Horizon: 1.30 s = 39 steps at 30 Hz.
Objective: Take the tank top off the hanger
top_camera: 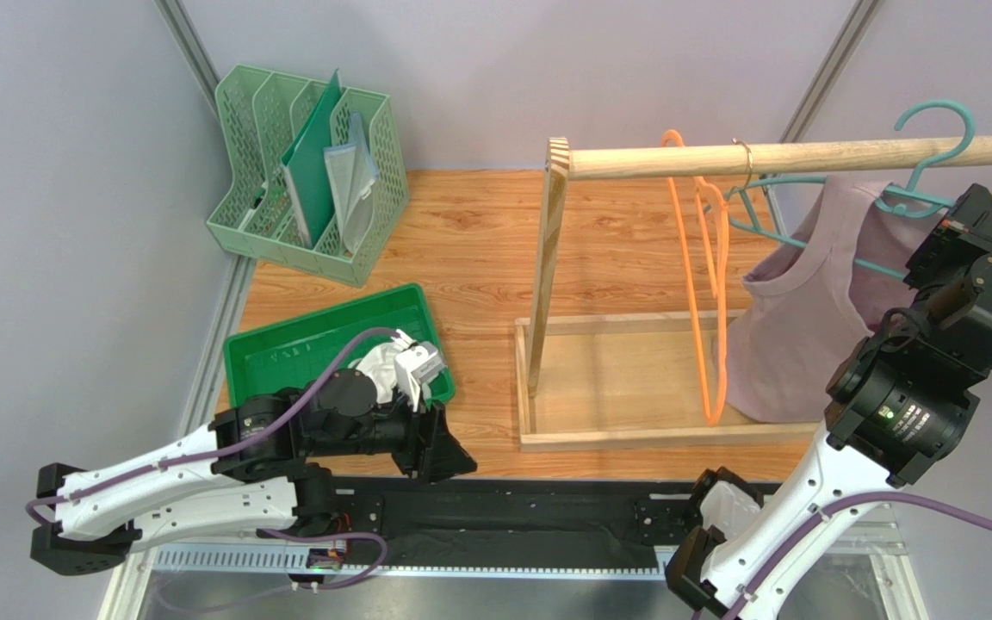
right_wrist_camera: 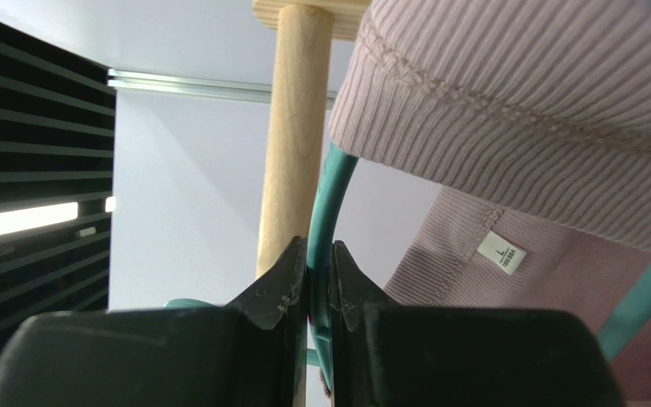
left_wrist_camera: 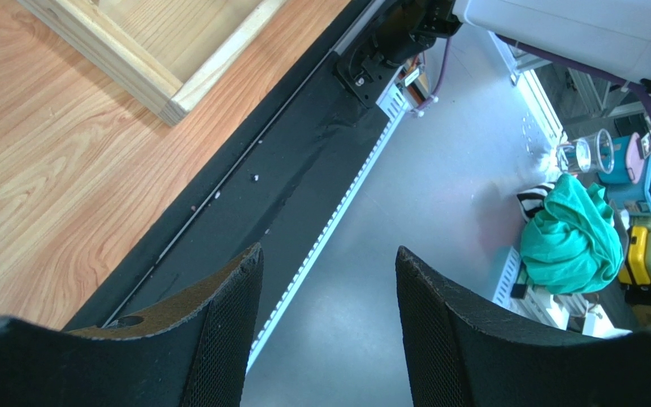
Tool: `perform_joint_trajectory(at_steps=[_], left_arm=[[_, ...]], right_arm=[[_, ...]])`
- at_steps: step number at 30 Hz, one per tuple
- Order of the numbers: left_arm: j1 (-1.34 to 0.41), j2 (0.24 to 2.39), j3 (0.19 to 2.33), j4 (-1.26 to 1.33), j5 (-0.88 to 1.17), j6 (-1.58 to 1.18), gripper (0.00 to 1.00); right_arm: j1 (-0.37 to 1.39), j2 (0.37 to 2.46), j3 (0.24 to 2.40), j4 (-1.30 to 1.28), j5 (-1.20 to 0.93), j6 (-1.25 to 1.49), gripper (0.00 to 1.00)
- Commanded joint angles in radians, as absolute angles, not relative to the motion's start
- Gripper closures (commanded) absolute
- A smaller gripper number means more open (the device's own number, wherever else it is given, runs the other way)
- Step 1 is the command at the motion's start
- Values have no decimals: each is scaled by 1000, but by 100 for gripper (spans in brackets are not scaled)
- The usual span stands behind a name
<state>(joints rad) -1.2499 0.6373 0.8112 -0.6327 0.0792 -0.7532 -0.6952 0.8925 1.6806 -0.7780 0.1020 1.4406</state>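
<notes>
A pale pink ribbed tank top (top_camera: 805, 317) hangs on a teal hanger (top_camera: 939, 142) from the wooden rail (top_camera: 786, 158) at the right. My right gripper (right_wrist_camera: 319, 250) is shut on the teal hanger's wire (right_wrist_camera: 327, 203), just below the tank top's strap (right_wrist_camera: 516, 93); a size label (right_wrist_camera: 502, 253) shows inside the garment. In the top view the right arm's wrist (top_camera: 967, 278) covers the hanger's right shoulder. My left gripper (left_wrist_camera: 329, 259) stands open with nothing between its fingers, well above the table's front edge near the green tray (top_camera: 268, 351).
An empty orange hanger (top_camera: 702, 284) and a second teal hanger (top_camera: 763, 207) hang on the same rail. The rack's wooden base frame (top_camera: 618, 437) lies on the table. A green file organiser (top_camera: 314, 175) stands back left. White packets (top_camera: 408, 364) lie in the tray.
</notes>
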Motion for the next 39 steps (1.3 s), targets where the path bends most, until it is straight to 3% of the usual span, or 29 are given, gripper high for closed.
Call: perform_joint_trajectory(at_steps=[1, 23, 34, 39], left_arm=[[-1253, 604, 792, -594, 89, -735, 36], [-1253, 503, 761, -629, 140, -696, 35], [-1252, 476, 782, -670, 138, -676, 35], [-1253, 468, 787, -676, 92, -670, 36]], right_arm=[[-693, 896, 1749, -709, 48, 1502, 100], [-693, 709, 1755, -914, 78, 1226, 100], [-693, 658, 1439, -807, -84, 1126, 100], [-693, 719, 1263, -657, -300, 1088, 100]])
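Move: The teal hanger with the tank top is already pinched in the right hand by its right shoulder, its hook still over the rod. The stretch of rod to clear lies about 6 cm straight ahead of that hand and 3 cm above. The tank top hangs some 8 cm left, 2 cm ahead and 18 cm below; the orange hanger some 21 cm left, 6 cm ahead and 12 cm below. From the left hand, the stretch of rod is about 50 cm right, 22 ahead and 32 up. The teal hanger is unhooked from the rod by the right hand, which keeps its pinch, lifts about 2.5 cm, then draws back roughly 7 cm and left 6. From there it dives some 12 cm down, coming forward again, fingers tipping down and turning counter-clockwise. The open left hand drifts about 3 cm left and back. ##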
